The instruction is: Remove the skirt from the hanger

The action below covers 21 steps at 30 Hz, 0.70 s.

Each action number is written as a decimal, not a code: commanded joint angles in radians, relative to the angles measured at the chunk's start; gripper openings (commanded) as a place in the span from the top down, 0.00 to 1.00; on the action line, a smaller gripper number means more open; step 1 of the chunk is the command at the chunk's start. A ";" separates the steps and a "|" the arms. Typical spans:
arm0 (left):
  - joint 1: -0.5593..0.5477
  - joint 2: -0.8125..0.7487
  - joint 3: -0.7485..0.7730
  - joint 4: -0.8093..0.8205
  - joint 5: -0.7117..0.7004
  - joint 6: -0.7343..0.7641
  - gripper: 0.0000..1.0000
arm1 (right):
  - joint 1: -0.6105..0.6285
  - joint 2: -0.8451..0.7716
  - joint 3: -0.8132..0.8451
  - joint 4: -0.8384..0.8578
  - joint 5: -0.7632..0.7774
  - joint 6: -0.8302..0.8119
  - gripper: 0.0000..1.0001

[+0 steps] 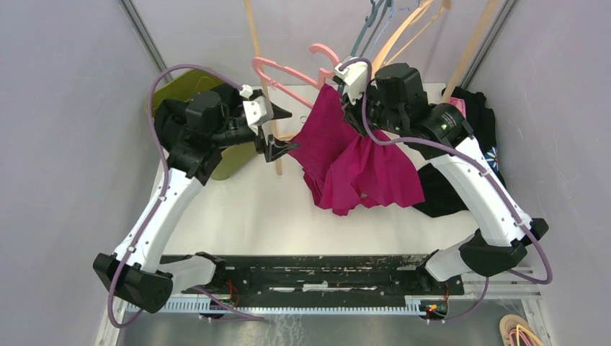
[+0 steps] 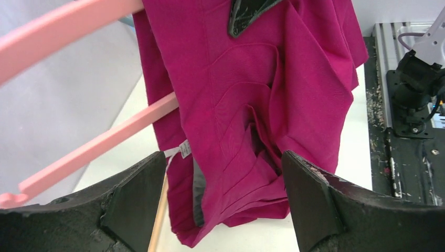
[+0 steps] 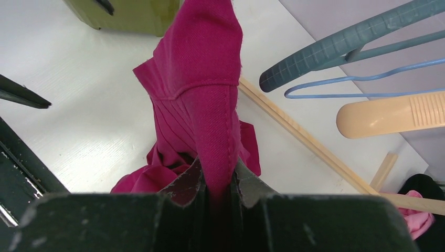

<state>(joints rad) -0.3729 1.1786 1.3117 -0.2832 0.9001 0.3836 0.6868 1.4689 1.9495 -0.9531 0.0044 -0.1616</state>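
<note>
The magenta skirt (image 1: pixel 353 162) hangs from its waistband, and its lower folds hang in the air above the white table (image 1: pixel 238 209). My right gripper (image 1: pixel 347 97) is shut on a fold of the waistband (image 3: pixel 210 94), which is pinched between its fingers (image 3: pixel 183 184). The pink hanger (image 1: pixel 288 72) is in the air to the skirt's left. In the left wrist view the hanger's bars (image 2: pixel 105 142) run behind the skirt's (image 2: pixel 252 105) left edge. My left gripper (image 1: pixel 277 133) is open beside the skirt, and only air lies between its fingers (image 2: pixel 136 199).
An olive-green bin (image 1: pixel 180 90) stands at the back left behind my left arm. Dark clothes (image 1: pixel 475 122) are piled at the back right. Several hangers (image 1: pixel 389 29) hang at the back on a wooden rack, and a wooden rail (image 3: pixel 309 142) crosses the table.
</note>
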 commanded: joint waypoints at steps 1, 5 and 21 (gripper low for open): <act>-0.003 0.007 -0.054 0.138 0.046 -0.104 0.13 | 0.001 -0.057 0.069 0.096 -0.020 0.007 0.99; -0.003 0.027 -0.077 0.176 0.047 -0.132 0.13 | 0.000 -0.066 0.071 0.096 -0.025 0.010 0.99; -0.002 0.154 -0.184 0.719 0.072 -0.503 0.16 | 0.000 -0.091 0.067 0.083 -0.046 0.014 0.99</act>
<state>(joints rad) -0.3729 1.3144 1.1355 0.1345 0.9501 0.0814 0.6872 1.4361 1.9549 -0.9661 -0.0269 -0.1574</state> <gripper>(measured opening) 0.849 0.166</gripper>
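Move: The skirt's loose left flap hangs roughly 7 cm to the left hand's right, about level fore and aft, its middle some 5 cm lower. The pink hanger, its lower bar still running into the cloth, lies about 9 cm ahead of that hand, 4 cm right and 3 cm higher. From the right hand, which already grips the skirt, the flap is about 8 cm left, 1 cm back and 6 cm below. Down about 5 cm, then increasingly forward and to the right as well (some 3 cm each), the open left hand closes in on the skirt's loose flap just below the hanger bar. Its wrist rolls about 10 degrees, dipping the forward finger, while the tips lift slightly. The right hand keeps its pinch on the skirt and eases back and up by barely a centimetre each. ##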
